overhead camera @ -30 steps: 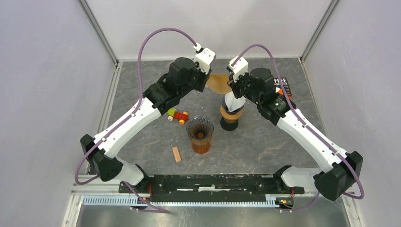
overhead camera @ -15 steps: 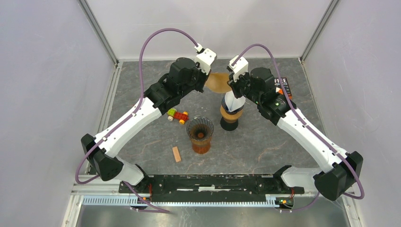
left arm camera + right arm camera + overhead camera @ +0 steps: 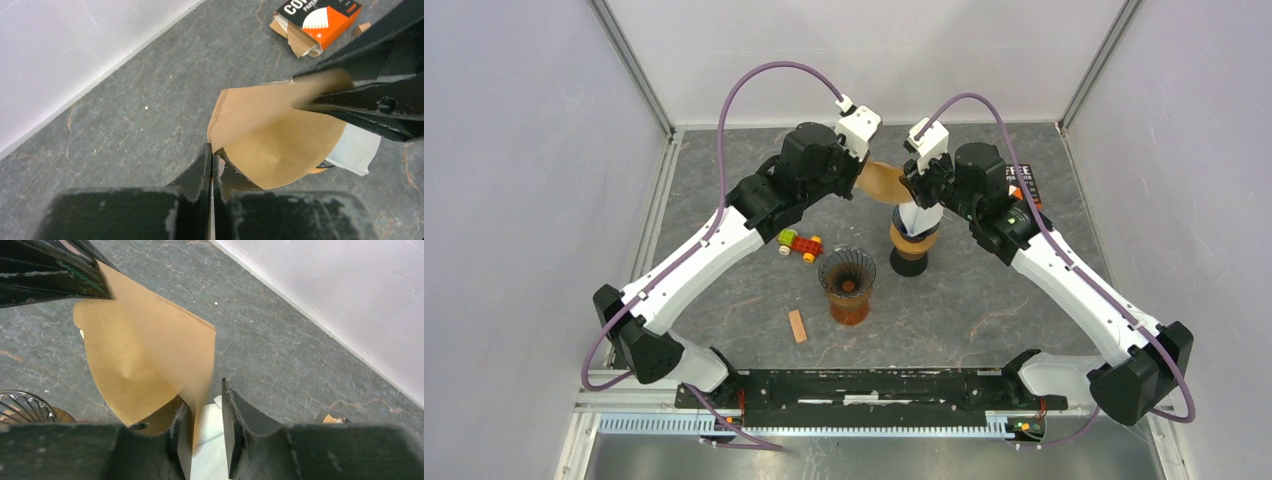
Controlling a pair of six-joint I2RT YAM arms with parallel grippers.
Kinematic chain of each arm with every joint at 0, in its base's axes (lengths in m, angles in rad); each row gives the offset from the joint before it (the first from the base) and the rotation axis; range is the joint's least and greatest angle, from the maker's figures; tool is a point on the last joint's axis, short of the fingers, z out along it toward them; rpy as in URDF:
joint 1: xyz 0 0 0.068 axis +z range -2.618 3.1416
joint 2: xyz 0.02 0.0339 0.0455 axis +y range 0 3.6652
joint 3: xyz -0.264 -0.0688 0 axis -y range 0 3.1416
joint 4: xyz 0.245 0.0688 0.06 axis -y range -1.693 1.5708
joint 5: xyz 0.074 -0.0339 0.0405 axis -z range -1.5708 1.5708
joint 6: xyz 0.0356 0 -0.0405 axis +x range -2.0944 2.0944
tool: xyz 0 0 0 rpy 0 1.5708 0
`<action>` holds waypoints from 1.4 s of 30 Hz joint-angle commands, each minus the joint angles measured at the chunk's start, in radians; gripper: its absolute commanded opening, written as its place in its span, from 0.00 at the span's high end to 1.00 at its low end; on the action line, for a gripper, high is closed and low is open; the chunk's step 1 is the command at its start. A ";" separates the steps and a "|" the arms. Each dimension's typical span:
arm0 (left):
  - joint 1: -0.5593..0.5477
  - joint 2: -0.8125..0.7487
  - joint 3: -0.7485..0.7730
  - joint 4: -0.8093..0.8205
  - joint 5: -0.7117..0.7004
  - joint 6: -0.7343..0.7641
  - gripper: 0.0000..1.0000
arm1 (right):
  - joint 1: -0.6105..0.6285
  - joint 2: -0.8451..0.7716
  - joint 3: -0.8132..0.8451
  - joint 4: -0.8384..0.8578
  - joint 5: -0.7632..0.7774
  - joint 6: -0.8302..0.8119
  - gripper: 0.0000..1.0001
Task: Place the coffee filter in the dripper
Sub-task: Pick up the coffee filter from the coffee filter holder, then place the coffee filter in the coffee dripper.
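A brown paper coffee filter [image 3: 882, 180] hangs in the air at the back of the table, between my two grippers. My left gripper [image 3: 862, 168] is shut on the filter's corner; in the left wrist view its jaws [image 3: 212, 155] pinch the filter [image 3: 280, 135] at its edge. My right gripper [image 3: 911, 182] is open. In the right wrist view the filter [image 3: 145, 355] has one edge hanging loose between its parted fingers [image 3: 206, 412]. The dripper [image 3: 847, 272], a ribbed glass cone on an amber carafe, stands in front of them with nothing in it.
A white, brown and black upright object [image 3: 911, 240] stands just under my right gripper. A small toy car [image 3: 800, 245] and a wooden block [image 3: 797, 325] lie left of the dripper. An orange and black filter box [image 3: 1021, 185] lies at the back right.
My left gripper has shut on the filter's corner. My right gripper's jaws, shut on the filter before, have parted. Both arms have barely moved.
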 commanded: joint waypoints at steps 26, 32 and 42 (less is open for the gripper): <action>-0.002 -0.114 0.018 -0.205 0.092 -0.032 0.98 | -0.009 -0.022 0.059 0.027 -0.308 -0.031 0.13; -0.002 -0.170 0.029 -0.340 0.206 0.017 0.98 | -0.009 -0.083 0.059 -0.050 -0.592 -0.197 0.02; -0.002 -0.192 0.154 -0.685 0.390 0.119 0.98 | -0.045 -0.156 0.073 -0.181 -0.758 -0.362 0.02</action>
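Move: Back about 10 cm, 2 cm to the left and some 19 cm below the left hand, which holds the brown coffee filter, stands the amber dripper it is meant for. From the left hand, the blue dripper with a white filter is roughly 12 cm right and 3 cm ahead, the toy car 13 cm left and 7 cm ahead, the wooden block 13 cm left and 13 cm back. The filter's middle lies level with the right hand and some 4 cm left. Keeping its pinch on the brown filter's edge, the left hand draws back about 12 cm and a little left, towards the amber dripper, easing midway, fingers tipping down and clockwise some 15 degrees each. The right hand, already opening, goes back 11 cm alongside, rising and edging left, swings about 40 degrees counter-clockwise, narrows its fingers briefly, then spreads them wide beside the filter. ##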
